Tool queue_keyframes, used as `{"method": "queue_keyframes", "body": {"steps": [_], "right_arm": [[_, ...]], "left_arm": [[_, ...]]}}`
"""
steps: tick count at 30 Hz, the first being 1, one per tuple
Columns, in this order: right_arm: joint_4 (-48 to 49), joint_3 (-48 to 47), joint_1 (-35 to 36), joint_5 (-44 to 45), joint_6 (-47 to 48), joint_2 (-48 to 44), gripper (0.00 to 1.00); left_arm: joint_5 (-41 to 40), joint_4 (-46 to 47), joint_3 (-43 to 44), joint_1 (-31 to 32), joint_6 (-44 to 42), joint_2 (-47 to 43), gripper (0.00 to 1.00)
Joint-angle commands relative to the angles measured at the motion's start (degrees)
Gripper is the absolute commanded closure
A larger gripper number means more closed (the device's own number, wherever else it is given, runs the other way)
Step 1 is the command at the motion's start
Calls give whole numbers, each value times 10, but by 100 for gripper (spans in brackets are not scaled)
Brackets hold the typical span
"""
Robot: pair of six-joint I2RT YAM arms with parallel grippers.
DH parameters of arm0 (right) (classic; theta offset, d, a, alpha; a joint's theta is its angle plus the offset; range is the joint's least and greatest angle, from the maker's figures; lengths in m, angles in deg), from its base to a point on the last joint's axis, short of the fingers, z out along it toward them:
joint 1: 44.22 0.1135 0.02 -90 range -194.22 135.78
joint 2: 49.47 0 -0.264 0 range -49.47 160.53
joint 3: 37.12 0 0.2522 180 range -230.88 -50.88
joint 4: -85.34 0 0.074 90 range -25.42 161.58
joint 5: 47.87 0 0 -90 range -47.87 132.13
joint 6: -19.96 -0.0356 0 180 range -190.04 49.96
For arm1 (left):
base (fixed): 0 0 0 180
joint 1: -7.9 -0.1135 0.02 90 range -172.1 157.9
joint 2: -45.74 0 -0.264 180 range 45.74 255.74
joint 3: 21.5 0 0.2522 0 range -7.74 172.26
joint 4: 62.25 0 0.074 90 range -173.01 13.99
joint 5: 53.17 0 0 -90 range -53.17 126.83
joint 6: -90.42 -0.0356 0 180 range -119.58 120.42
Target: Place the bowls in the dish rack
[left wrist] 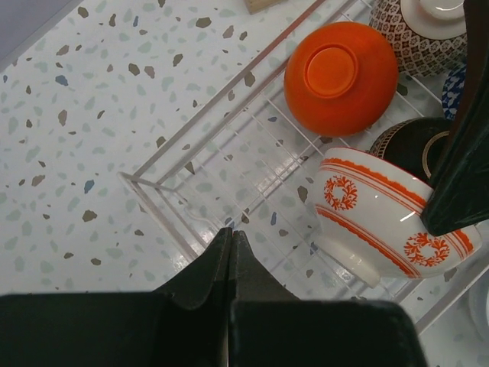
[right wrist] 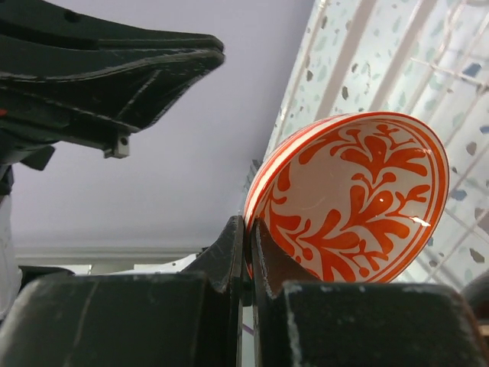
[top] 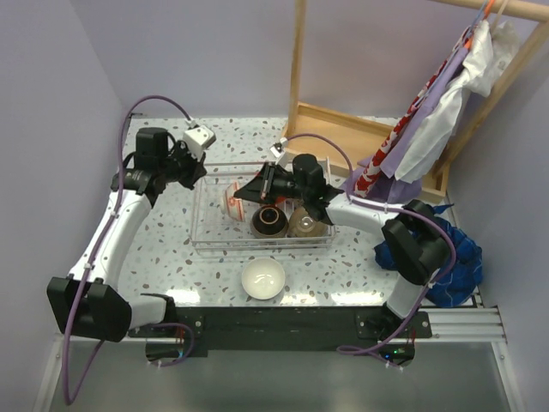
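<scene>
The wire dish rack lies mid-table. My right gripper is shut on the rim of the red-patterned bowl, holding it tilted on edge over the rack's left part. The right wrist view shows that rim pinched between the jaws of the right gripper, with the bowl's inside facing the camera. A dark brown bowl and a tan bowl sit in the rack. In the left wrist view an orange bowl lies upside down on the rack's wires. My left gripper is shut and empty above the rack's corner. A white bowl stands on the table in front of the rack.
A wooden tray-like frame stands behind the rack, under a wooden pole hung with cloths. A blue cloth lies at the right edge by the right arm. A brown patterned bowl sits beyond the orange one.
</scene>
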Motion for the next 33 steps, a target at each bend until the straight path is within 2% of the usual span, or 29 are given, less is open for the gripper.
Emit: {"method": "queue_keyframes", "body": {"steps": [1,12,17,21,30,33], "right_arm": [[-20,8,5,43,-33,-27,100],[-119,6,9,68,-50,-6,100],[-64,12,8,56,-60,4,100],[-75,18,7,55,-62,1,100],[-190,-10,3,74,-34,-6,100],[-196,-8,2,74,-35,-5,100]], "left_arm": [[-6,-16,8,24,-25,17,100],[-26,-63,-10,52,-82,16,100],[-27,-77,-25,69,-88,13,100],[-27,-87,-38,80,-93,11,100],[-34,-85,-78,118,-102,6,100],[-41,-84,-88,123,-103,8,100]]}}
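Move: The patterned red-and-white bowl's spot in the rack lies about 4 cm back and 10 cm below the right hand, which already holds it. From that hand the black bowl stands some 8 cm right and 6 cm back, the orange bowl about 8 cm right and 4 cm ahead, both about 13 cm lower. From the left hand the patterned bowl hangs roughly 9 cm right, 7 cm back and 4 cm below. The red-and-white bowl, still pinched by its rim, is lowered about 5 cm into the rack beside the black bowl by the right hand, which rolls slightly so its lower side swings back, then holds there. Meanwhile the left hand, fingers kept shut and empty, sinks about 9 cm, comes back 7 cm and edges right towards the bowl's foot side, turning clockwise and tipping down; no touch can be seen. ##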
